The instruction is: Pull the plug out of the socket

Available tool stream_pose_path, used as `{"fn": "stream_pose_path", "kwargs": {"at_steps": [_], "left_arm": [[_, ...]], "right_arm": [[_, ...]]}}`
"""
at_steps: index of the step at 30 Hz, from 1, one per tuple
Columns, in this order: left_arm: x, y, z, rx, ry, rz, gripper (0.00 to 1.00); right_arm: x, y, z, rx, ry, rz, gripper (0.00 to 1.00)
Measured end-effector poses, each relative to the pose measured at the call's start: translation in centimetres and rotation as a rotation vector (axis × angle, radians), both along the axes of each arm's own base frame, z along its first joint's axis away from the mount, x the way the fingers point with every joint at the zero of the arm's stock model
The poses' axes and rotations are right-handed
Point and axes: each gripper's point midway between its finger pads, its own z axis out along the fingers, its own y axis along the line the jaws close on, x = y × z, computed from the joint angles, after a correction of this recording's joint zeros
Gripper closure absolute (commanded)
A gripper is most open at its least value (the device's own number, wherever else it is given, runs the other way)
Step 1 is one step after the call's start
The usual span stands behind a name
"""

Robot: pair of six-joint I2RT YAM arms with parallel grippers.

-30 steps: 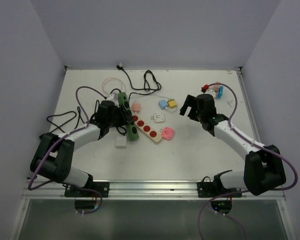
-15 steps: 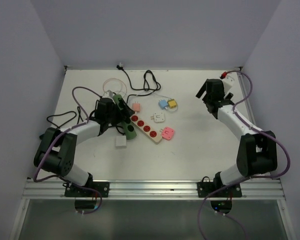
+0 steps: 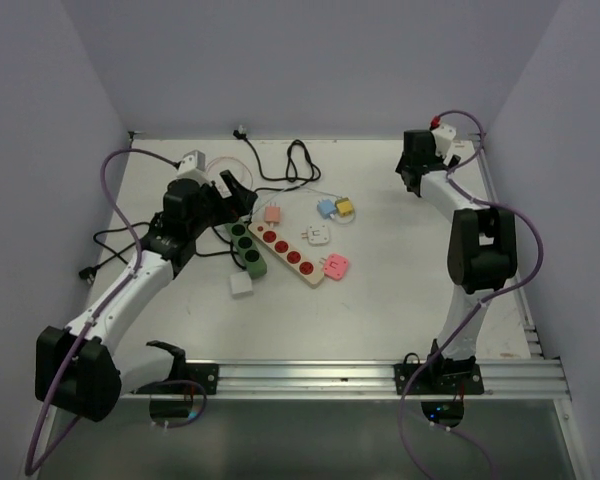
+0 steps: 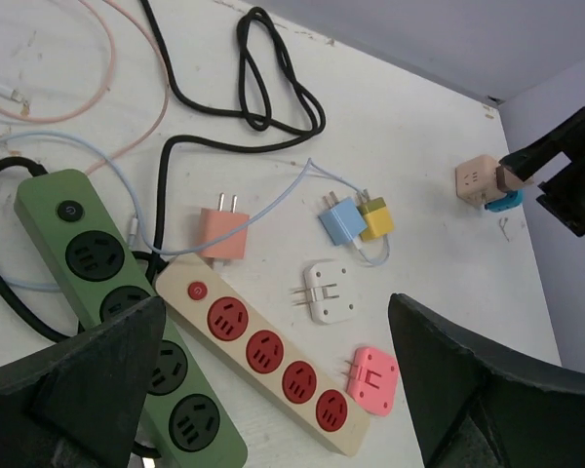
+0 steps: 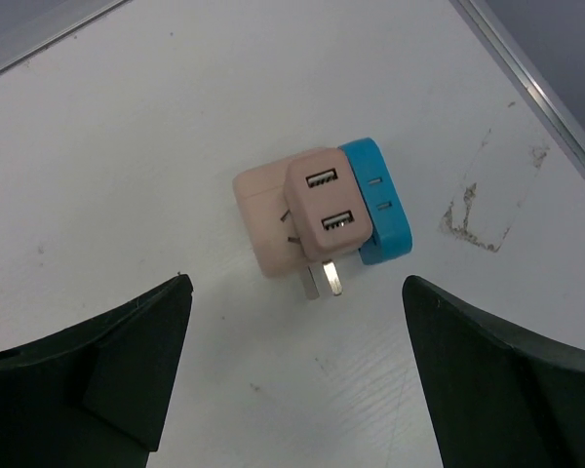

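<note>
A green power strip [image 4: 127, 312] lies flat with every socket bare; it also shows in the top view [image 3: 248, 248]. Beside it lies a beige strip with red sockets [image 4: 273, 351], also bare. A white plug cube [image 3: 241, 284] rests loose on the table near the green strip's end. My left gripper [image 4: 278, 390] hangs open above both strips, holding nothing. My right gripper [image 5: 297, 380] is open over a beige USB plug [image 5: 322, 200], whose bare prongs point toward me. It lies against a beige cube [image 5: 263, 224] and a blue piece [image 5: 380, 200].
Loose adapters lie right of the strips: salmon [image 4: 222, 234], white [image 4: 330, 291], pink [image 4: 375, 380], blue [image 4: 341, 219], yellow [image 4: 375, 216]. Black cable loops [image 4: 273, 88] and thin pink cord [image 4: 68, 88] lie at the back left. The table's metal rim [image 5: 536, 97] runs near the right gripper.
My left gripper opened, rose and drew back to the left off the green strip, which now lies flat. The right arm swung to the far right corner.
</note>
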Motion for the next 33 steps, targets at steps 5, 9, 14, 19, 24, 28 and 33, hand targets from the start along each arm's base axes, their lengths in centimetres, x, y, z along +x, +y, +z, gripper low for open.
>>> {"fn": "stream_pose_path", "kwargs": {"at_steps": [5,9,14,19,24,28,33], "left_arm": [[-1.5,1.1,2.4,0.043,-0.066,0.000,0.01],[-1.8,1.4,1.7,0.079,-0.052,-0.005,0.00],[-1.7,1.3,0.1,0.106,-0.011,-0.024,0.00],[-1.7,0.8,-1.1,0.108,0.022,-0.054,0.00],[-2.2,0.2,-2.0,0.097,0.044,-0.093,0.00],[-2.6,-0.7,-3.1,0.094,0.066,-0.136,0.00],[-4.0,-3.7,-3.7,0.133,0.025,-0.259,0.00]], "right_arm": [[2.4,-1.5,0.0,-0.028,0.000,-0.010,0.14],[3.9,-2.5,-0.3,-0.048,0.010,-0.003,0.27],[4.3,-2.9,-1.8,-0.067,0.059,0.031,0.51],[4.4,-2.1,-2.4,-0.056,0.077,0.086,0.91],[3.4,-0.8,-2.5,-0.003,0.059,0.152,1.00],[0.0,1.9,-2.5,0.075,0.068,0.258,1.00],[-4.6,8.1,-1.7,0.162,0.086,0.460,1.00]]}}
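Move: The pink plug to grasp is about 4 cm ahead of the right gripper, 2 cm to its right and 3 cm below; its socket cube sits just under it, and the blue plug is some 3 cm to the right of that cube. The yellow charger lies about 17 cm left of the gripper and 3 cm nearer. From the left gripper, the pink plug is some 18 cm ahead, 42 cm right and 11 cm below. Reach the open right gripper forward and slightly right, sinking about 2 cm, and pinch the pink plug on its socket cube; then draw it back and left about 13 cm, turning counter-clockwise. Keep the left gripper open and empty: lift slightly, then lower about 6 cm, drawing back and right with a small clockwise turn. ##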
